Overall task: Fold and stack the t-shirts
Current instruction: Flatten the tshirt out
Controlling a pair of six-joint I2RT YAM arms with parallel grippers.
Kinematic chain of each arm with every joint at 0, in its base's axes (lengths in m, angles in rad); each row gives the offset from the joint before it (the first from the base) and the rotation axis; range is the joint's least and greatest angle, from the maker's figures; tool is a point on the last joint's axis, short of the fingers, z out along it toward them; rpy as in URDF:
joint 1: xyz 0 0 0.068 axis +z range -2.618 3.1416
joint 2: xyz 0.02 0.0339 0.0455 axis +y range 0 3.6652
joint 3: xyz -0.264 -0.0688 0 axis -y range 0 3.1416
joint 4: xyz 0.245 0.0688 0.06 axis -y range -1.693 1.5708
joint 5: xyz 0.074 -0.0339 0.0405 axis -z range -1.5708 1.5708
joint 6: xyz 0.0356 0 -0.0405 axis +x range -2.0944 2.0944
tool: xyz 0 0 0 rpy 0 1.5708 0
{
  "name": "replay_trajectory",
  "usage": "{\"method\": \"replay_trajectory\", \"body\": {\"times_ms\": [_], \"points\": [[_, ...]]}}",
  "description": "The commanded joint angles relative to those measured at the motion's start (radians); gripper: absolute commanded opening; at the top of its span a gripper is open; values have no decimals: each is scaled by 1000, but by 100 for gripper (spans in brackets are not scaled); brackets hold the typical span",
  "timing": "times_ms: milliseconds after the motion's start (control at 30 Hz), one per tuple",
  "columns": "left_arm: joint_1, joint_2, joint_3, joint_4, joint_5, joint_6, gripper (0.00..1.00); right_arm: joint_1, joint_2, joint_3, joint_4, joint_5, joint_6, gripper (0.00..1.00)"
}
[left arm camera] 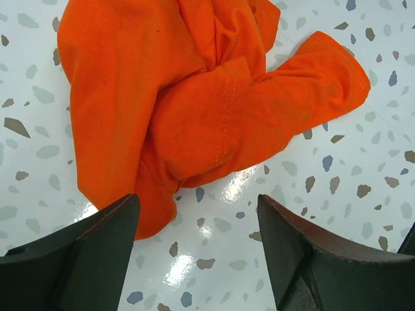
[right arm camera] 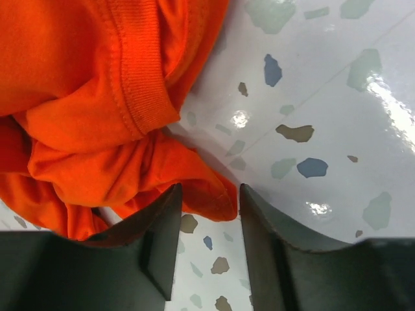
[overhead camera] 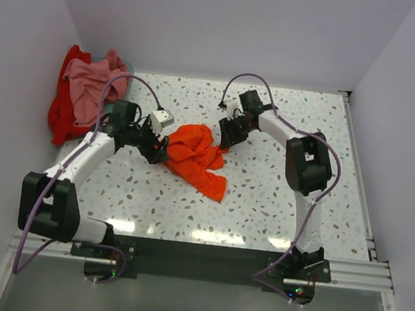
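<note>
The bright orange t-shirt [overhead camera: 196,156] lies crumpled in the middle of the speckled table [overhead camera: 277,200]. My left gripper [overhead camera: 162,151] is at the shirt's left edge. In the left wrist view this gripper [left arm camera: 198,201] is wide open and empty, and the orange shirt [left arm camera: 162,97] is just beyond its left finger [left arm camera: 97,246]. My right gripper [overhead camera: 226,144] is at the shirt's upper right edge. In the right wrist view this gripper [right arm camera: 209,191] is open, with a corner of the orange shirt [right arm camera: 207,194] between its fingertips, not pinched. The dusty pink t-shirt [overhead camera: 89,84] lies bunched on the red t-shirt [overhead camera: 61,118] at the far left.
White walls [overhead camera: 393,86] close in the table at the back and on both sides. A pale blue rim [overhead camera: 128,65] shows behind the pink and red pile. A metal rail [overhead camera: 365,209] runs along the table's right edge.
</note>
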Motion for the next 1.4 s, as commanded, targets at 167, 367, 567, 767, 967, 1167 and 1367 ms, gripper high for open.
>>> {"method": "replay_trajectory", "body": {"times_ms": [167, 367, 567, 767, 967, 1167, 1367], "points": [[-2, 38, 56, 45, 31, -16, 74, 7, -48, 32, -102, -89, -96, 0], [-11, 110, 100, -18, 52, -62, 55, -1, -171, -54, -91, -51, -116, 0], [-19, 86, 21, -3, 94, -137, 63, -1, -215, -83, -108, -41, -120, 0], [-48, 89, -4, 58, 28, -166, 66, -4, -255, -110, -120, -38, -132, 0], [-69, 147, -7, 126, -30, -243, 70, -7, -269, -104, -139, -35, -139, 0], [-69, 241, 53, 157, -83, -321, 70, -13, -281, -99, -162, -34, -149, 0], [-69, 224, 56, 218, -17, -366, 55, -23, -298, -111, -177, -32, -160, 0]]}}
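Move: Just below the right fingers, some 1 cm down and 1 cm back, lies the shirt's right corner, already between the open tips. From the right hand, the shirt's far end is about 5 cm ahead and 9 cm left, its trailing near end about 15 cm back and 2 cm left. The left hand's target, a thick fold, lies roughly 2 cm ahead, 4 cm right and 7 cm below; from that hand the trailing end is about 9 cm back, 16 cm right. Pinching the t-shirt's right corner shut, the right hand drags it back low over the table, then lifts it, ending about 6 cm higher, 4.5 cm back and slightly right, still gripping. Meanwhile the left hand sinks about 6 cm and edges right onto the thick fold, wavering back and then forward, tipping some 15 degrees farther down, its fingers straddling the fold and beginning to close. ##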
